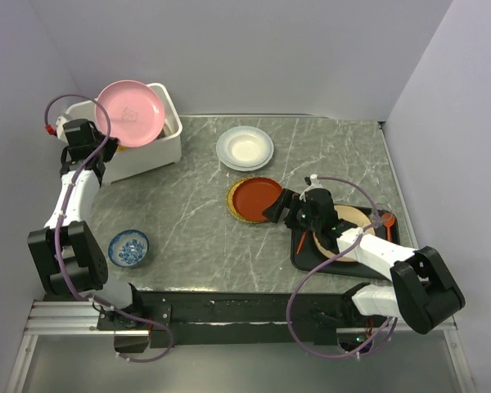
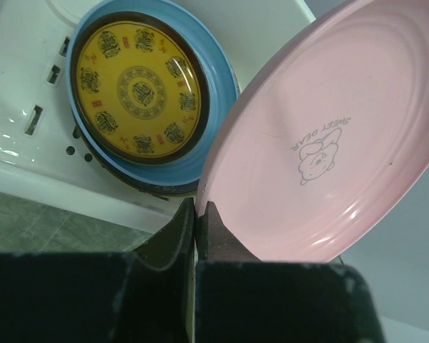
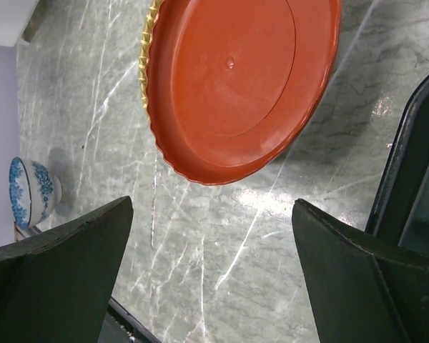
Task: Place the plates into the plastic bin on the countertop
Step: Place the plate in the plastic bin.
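Note:
My left gripper (image 2: 199, 214) is shut on the rim of a pink plate (image 2: 329, 143), which it holds tilted over the white plastic bin (image 1: 165, 149). In the bin (image 2: 28, 164) a yellow patterned plate (image 2: 139, 89) lies on a light blue plate (image 2: 213, 107). On the countertop (image 1: 196, 213) a red-orange plate (image 1: 254, 199) sits on a woven yellow plate (image 3: 146, 64), and a white plate (image 1: 245, 148) lies farther back. My right gripper (image 3: 211, 236) stands open low over bare stone, just short of the red-orange plate (image 3: 236, 78). A cream plate (image 1: 349, 218) lies on the tray, partly under my right arm.
A small blue-and-white bowl (image 1: 128, 247) stands near the front left of the countertop. A flat black tray (image 1: 390, 246) with a red utensil (image 1: 386, 219) sits at the right, close beside my right gripper. Walls close in the back and both sides.

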You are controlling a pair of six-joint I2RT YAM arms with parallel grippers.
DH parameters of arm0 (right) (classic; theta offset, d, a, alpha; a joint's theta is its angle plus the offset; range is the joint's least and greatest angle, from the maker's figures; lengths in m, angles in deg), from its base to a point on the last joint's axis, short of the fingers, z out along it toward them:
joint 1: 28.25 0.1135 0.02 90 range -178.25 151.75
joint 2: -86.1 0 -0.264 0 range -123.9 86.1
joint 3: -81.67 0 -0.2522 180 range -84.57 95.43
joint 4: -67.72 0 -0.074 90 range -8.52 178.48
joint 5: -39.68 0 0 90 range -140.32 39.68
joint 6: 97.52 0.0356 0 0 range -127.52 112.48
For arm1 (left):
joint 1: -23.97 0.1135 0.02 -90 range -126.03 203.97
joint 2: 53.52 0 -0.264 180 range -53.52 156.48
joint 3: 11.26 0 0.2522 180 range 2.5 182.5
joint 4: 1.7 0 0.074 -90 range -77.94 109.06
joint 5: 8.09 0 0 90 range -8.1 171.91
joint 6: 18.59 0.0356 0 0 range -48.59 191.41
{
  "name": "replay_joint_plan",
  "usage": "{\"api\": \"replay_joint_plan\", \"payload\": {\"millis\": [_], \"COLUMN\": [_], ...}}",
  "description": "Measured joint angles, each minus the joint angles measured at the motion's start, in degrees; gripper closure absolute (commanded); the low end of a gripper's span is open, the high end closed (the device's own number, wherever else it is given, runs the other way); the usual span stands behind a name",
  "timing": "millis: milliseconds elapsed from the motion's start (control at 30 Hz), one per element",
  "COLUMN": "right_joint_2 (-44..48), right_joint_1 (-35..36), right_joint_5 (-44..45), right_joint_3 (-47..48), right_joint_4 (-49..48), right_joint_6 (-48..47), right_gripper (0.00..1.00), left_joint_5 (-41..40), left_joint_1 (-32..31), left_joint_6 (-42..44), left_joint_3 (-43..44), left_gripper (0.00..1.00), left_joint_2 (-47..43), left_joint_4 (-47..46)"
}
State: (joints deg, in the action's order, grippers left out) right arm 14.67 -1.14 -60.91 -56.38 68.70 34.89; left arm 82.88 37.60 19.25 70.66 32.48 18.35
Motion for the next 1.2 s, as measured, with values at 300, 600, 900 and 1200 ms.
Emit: {"api": "replay_joint_plan", "payload": {"millis": [300,600,900,1200], "right_joint_2": [0.0,-0.9,-2.2,-3.4], "right_joint_1": [0.0,0.0,0.0,0.0], "right_joint_5": [0.1,0.0,0.0,0.0], "right_joint_3": [0.1,1.6,1.9,2.0], "right_joint_4": [0.9,1.3,1.3,1.3], "right_joint_6": [-0.4,-0.5,-0.8,-0.8], "right_gripper": [0.01,0.01,0.01,0.01], "left_joint_5": [-0.4,0.3,2.0,7.9], "left_joint_1": [2.9,6.3,7.0,8.0], "left_joint_6": [-1.8,-3.3,-3.2,-4.0], "left_joint_3": [0.0,0.7,1.3,4.3], "left_gripper": [0.99,0.93,0.83,0.66], "left_joint_2": [3.2,6.1,8.1,12.8], "left_joint_4": [0.0,-1.3,-2.4,-5.8]}}
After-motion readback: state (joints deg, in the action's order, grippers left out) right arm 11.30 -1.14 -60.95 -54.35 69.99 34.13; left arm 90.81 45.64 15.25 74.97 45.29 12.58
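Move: My left hand still grips the pink plate by its near rim. The yellow plate stacked on a blue one inside the plastic bin lies about 11 cm ahead, 6 cm left and 18 cm below. The bin's near rim is nearly straight underneath, some 9 cm down and 1 cm ahead; the beige plate is about 15 cm ahead, 11 cm right and 18 cm below. From my right hand, the yellow plate is roughly 31 cm ahead, 53 cm left and 5 cm lower. I carry the pink plate with my left hand about 5.5 cm to the left and 4 cm down, in over the stacked plates, swinging the fingers slightly counter-clockwise. Then I halt sideways and part my fingers about a quarter to release the rim, while easing some 3 cm forward into the bin and rolling the hand's left side a little down. ##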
